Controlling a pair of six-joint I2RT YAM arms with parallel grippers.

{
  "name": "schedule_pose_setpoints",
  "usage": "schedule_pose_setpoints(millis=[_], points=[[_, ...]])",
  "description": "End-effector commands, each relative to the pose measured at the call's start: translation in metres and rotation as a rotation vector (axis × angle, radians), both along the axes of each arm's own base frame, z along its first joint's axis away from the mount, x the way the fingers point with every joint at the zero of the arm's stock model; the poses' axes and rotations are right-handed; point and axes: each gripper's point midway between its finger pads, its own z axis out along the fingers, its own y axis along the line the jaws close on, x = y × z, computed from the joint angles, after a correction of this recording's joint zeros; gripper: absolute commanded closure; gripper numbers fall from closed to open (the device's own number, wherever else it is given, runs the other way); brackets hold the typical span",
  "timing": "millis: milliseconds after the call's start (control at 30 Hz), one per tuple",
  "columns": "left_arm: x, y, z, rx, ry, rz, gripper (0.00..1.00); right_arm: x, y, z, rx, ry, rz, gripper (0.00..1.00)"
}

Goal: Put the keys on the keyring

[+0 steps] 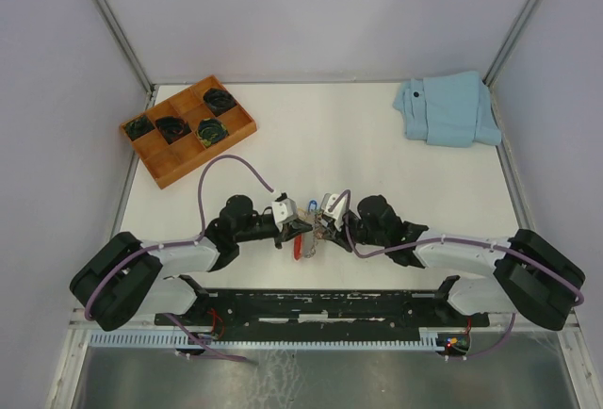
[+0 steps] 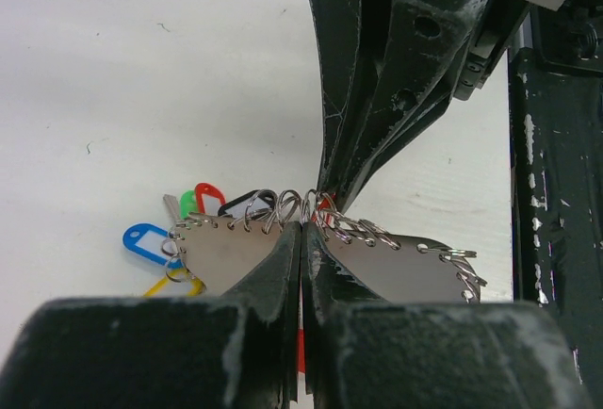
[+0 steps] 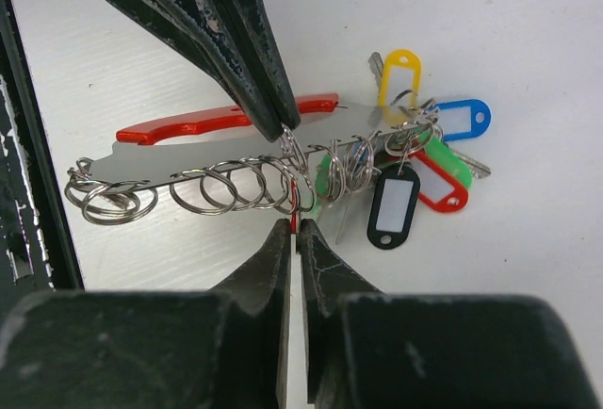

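The keyring point(image 3: 226, 150) is a silver plate edged with wire rings, with a red curved band point(image 3: 217, 122) behind it. It hangs above the table between both grippers point(image 1: 307, 227). My left gripper point(image 2: 301, 228) is shut on the plate's edge point(image 2: 226, 253). The right gripper point(image 3: 295, 225) faces it, jaws almost together, pinching a thin red piece at one ring. Keys with yellow point(image 3: 399, 74), blue point(image 3: 462, 119), green point(image 3: 450, 166), red point(image 3: 443, 200) and black point(image 3: 393, 204) tags hang bunched at one end. Another green tag point(image 3: 325, 175) sits by the pinched ring.
A wooden tray point(image 1: 155, 159) with dark coiled items point(image 1: 212, 129) stands at the back left. A folded light-blue cloth point(image 1: 448, 107) lies at the back right. A dark metal rail point(image 1: 320, 301) runs along the near edge between the arm bases.
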Motion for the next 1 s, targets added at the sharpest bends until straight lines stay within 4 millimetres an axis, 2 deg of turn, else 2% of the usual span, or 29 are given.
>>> schedule_pose_setpoints(millis=[0,100,233,333,400,600,967], points=[[0.005,-0.005,0.018,-0.063,-0.042,0.001,0.97,0.002,-0.005,0.006,-0.014,-0.031,-0.004,0.85],[0.003,-0.007,0.017,-0.058,-0.040,-0.018,0.97,0.003,-0.008,0.014,-0.017,-0.054,-0.004,0.75],[0.003,-0.007,0.012,-0.043,-0.031,-0.027,0.97,0.003,-0.009,0.034,0.012,-0.104,0.010,0.74],[0.002,-0.009,0.012,-0.044,-0.027,-0.037,0.97,0.005,-0.010,0.041,0.025,-0.116,0.012,0.73],[0.002,-0.009,0.012,-0.048,-0.022,-0.037,0.97,0.005,-0.006,0.040,0.037,-0.107,0.016,0.73],[0.006,-0.008,0.018,-0.074,-0.020,0.003,0.97,0.004,0.005,0.015,0.088,-0.027,-0.013,0.70],[0.012,-0.005,0.024,-0.095,-0.020,0.055,0.97,0.008,0.017,0.012,0.215,-0.119,-0.079,0.57]])
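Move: The green-tagged key hangs under the row of metal rings, about 1 cm ahead of the nearly shut right fingertips, 2 cm to their left and 2 cm lower. The rings in the left grip sit some 2 cm left of the right tips and 2 cm higher; the black tag lies about 4 cm ahead and 1 cm left. From the left gripper the green-tagged key is about 1 cm ahead, 1 cm right and 4 cm down. Open the right gripper to nearly half its range as you raise it about 2.5 cm and ease it slightly right, then bring it down some 4 cm, drifting slightly back and left, so the parted fingertips come around the green-tagged key below the rings. Keep the left gripper shut on the rings, letting it dip about 1 cm and come back up. ##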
